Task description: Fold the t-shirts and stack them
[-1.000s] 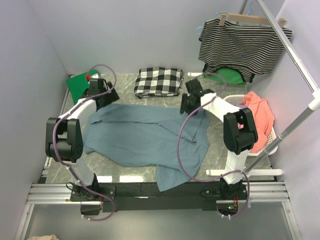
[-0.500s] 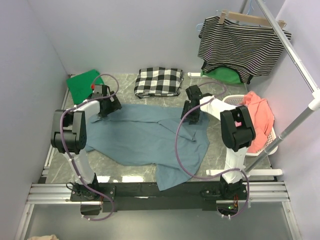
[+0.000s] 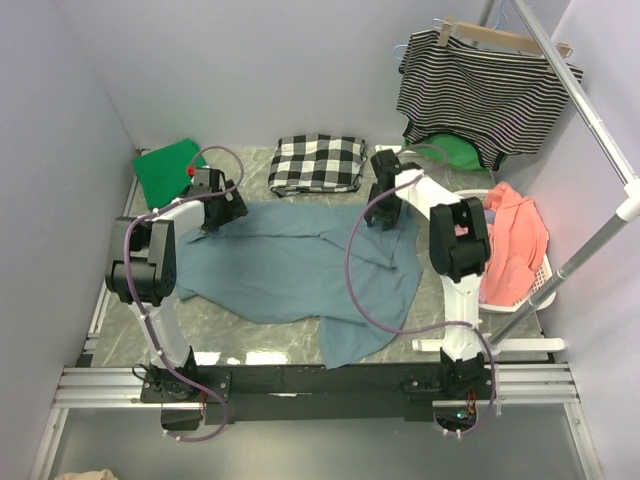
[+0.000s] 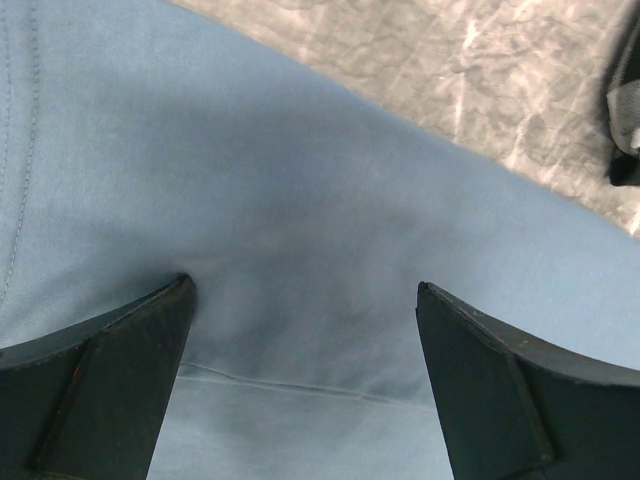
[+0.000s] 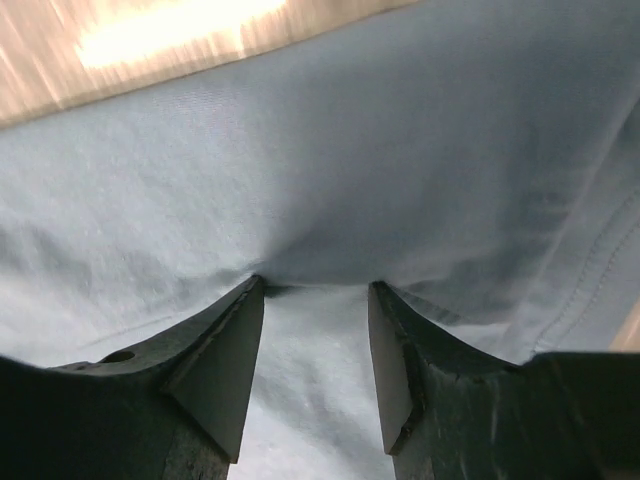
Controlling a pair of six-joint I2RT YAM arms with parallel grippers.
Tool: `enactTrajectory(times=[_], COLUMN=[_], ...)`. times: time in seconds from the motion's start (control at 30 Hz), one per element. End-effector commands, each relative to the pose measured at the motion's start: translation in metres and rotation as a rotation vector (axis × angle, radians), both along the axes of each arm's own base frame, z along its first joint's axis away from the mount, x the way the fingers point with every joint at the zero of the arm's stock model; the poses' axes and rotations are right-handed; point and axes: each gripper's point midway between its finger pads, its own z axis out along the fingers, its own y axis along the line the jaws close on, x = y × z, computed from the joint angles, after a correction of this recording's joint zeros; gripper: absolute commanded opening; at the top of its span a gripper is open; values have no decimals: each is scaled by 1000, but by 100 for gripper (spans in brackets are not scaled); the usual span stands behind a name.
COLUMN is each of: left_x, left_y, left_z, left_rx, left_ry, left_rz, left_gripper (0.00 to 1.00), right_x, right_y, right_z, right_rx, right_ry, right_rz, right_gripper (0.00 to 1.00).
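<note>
The large slate-blue t-shirt (image 3: pixel 290 265) lies spread across the table, with a tail hanging toward the near edge. My left gripper (image 3: pixel 222 215) is at its far left edge, jaws wide open and pressing down on the cloth (image 4: pixel 300 180). My right gripper (image 3: pixel 385 215) is at the shirt's far right edge. Its jaws are partly open with the tips dug into the blue cloth (image 5: pixel 330 150), which puckers there. A bright green cloth (image 3: pixel 165 167) lies flat in the back left corner.
A folded black-and-white checked cloth (image 3: pixel 318 163) lies at the back centre. A striped top (image 3: pixel 485 90) hangs on a rack at the right with green fabric (image 3: pixel 455 152) below it. A white basket (image 3: pixel 540 290) with a coral garment (image 3: pixel 515 235) stands at the right.
Both grippers have moved down onto the cloth, and the blue shirt lies much as before. The right arm reaches about as far as before.
</note>
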Motion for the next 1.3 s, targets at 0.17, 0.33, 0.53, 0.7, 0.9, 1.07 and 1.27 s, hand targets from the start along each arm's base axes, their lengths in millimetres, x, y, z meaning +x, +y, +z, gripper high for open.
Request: enactTrajectory(times=[0.17,0.33,0.53,0.7,0.9,1.07,1.27], left_x=[-59,-53,-16,-35,-98,-147,-207], left_y=[-24,-34,-19,-6,-22,-36,-46], left_z=[-45,-24,55,92,81,73,50], left_rx=[-61,-84,14,43,-58,-54,-72], left_ry=[174,99,-96,-137,-113,-90,-5], left_rz=[-27,-40,-13,39,24,47,129], left_gripper=[99,100,99,100,99,99,99], right_x=[71,89,73,12,-101,-185,-257], right_y=[-32,-25,-11,-2,27,68,89], right_z=[15,46,175,192,116,90,69], right_rx=[-68,-49,-53,37,150,187,162], right_ry=[-44,-183,-616,-581,-330,-233,-145], right_rz=[-32,65,143,160,229,340,423], right_gripper=[54,53,58,59,57,56,56])
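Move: Both hands are already down on the blue t-shirt. Its middle lies about 15 cm back and 16 cm right of the left hand, and roughly 16 cm back and 20 cm left of the right hand; from the right hand, its near sleeve is some 36 cm back and 11 cm left. From the left hand, the folded checked shirt lies about 15 cm ahead and 22 cm right, the folded green one about 13 cm ahead and 17 cm left. The right fingertips, half open on the t-shirt, push along it forward about 8 cm, while the wide-open left ones slide back over the cloth some 3 cm. Both then lift clear, the right far higher (about 20 cm, tipping up), and swing back towards the robot and down again over the near part, the right hand also going left and turning counter-clockwise, the left hand slightly right. ##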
